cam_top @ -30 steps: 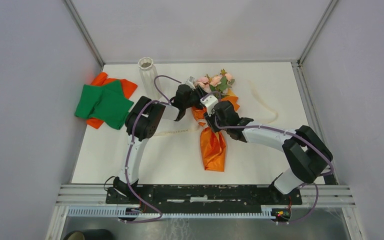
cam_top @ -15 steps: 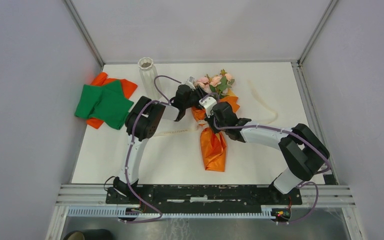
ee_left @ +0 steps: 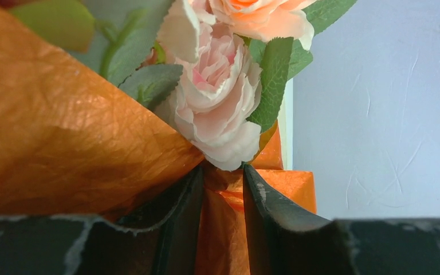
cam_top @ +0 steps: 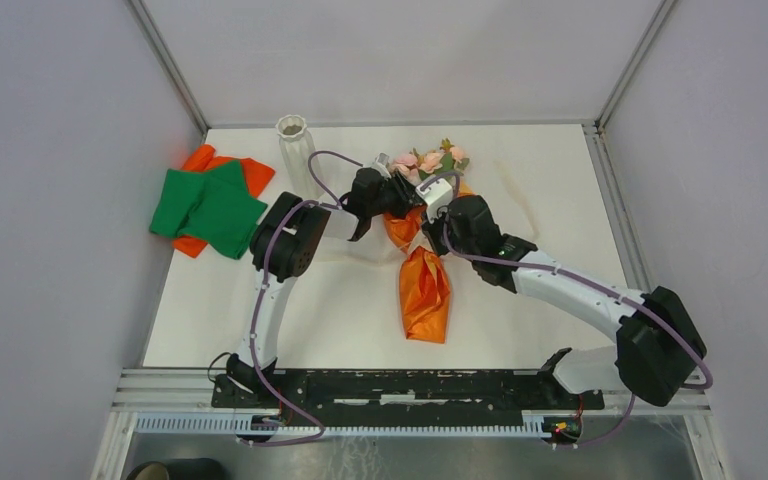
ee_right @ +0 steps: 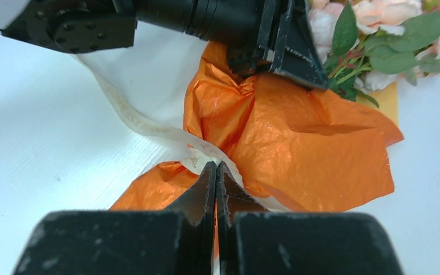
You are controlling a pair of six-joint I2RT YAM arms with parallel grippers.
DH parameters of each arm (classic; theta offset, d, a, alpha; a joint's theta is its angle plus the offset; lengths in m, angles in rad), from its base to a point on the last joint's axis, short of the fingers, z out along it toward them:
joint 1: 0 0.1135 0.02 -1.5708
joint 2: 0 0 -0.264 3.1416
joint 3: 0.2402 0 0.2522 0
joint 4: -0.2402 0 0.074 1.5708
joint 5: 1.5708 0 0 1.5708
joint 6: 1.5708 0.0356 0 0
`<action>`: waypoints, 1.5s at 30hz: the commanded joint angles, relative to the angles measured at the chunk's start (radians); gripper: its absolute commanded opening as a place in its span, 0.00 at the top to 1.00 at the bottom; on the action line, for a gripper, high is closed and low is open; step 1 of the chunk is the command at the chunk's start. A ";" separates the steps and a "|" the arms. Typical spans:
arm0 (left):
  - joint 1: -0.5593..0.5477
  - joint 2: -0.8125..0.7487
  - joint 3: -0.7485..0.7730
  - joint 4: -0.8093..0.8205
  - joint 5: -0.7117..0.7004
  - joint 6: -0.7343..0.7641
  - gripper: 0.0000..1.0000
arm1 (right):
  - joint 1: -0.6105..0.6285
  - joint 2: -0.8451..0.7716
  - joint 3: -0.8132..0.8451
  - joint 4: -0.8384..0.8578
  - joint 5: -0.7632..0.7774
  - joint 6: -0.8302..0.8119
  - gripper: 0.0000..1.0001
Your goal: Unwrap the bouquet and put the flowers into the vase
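The bouquet [cam_top: 425, 290] lies mid-table, its orange paper [ee_right: 298, 132] crumpled and pinched at the neck by a whitish ribbon [ee_right: 143, 123]. The flowers [cam_top: 432, 160], pink roses with green leaves [ee_left: 220, 97], stick out at the far end. My left gripper [cam_top: 403, 195] is partly open around the bunched paper just below the blooms, and the paper fills the gap at its tips [ee_left: 222, 172]. My right gripper [cam_top: 425, 215] hangs over the neck, jaws pressed together on the ribbon at its tips [ee_right: 215, 166]. The vase [cam_top: 293, 145] stands upright at the back left.
A green cloth [cam_top: 205, 205] lies over an orange cloth [cam_top: 245, 172] at the table's left edge, close to the vase. Grey walls enclose the table on three sides. Both arms crowd the bouquet's neck.
My right gripper has gone from partly open to shut at the ribbon, and the right gripper has risen. The left gripper has kept its hold and place.
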 commanded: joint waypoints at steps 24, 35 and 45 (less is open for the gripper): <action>0.024 0.020 -0.076 -0.153 -0.033 0.083 0.60 | -0.164 -0.010 1.130 -0.438 0.299 -0.242 1.00; 0.023 0.030 -0.083 -0.141 -0.028 0.087 0.60 | -0.170 -0.179 0.773 -0.275 0.370 -0.272 1.00; 0.023 0.007 -0.101 -0.146 -0.020 0.110 0.60 | -0.214 -0.274 0.002 -0.011 0.226 -0.026 1.00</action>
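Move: The right gripper already pinches the ribbon, with the bouquet's tied neck about 10 cm below it, 1 cm ahead and 2 cm left. The clear table it heads for is about 15 cm to its right, 5 cm ahead and 15 cm below. The flowers are some 20 cm ahead and 8 cm below. From the left gripper, that clear table is about 16 cm right, 7 cm back and 4 cm below. Keep the right fingers shut on the ribbon and whip it up about 44 cm, swinging some 15 cm right, away from the bouquet's neck, as the fingers tip upward. Then bring it down about 30 cm towards the clear table, fingers tipping back down, turned clockwise. Hold the left gripper in place, part open at the wrapping paper. ##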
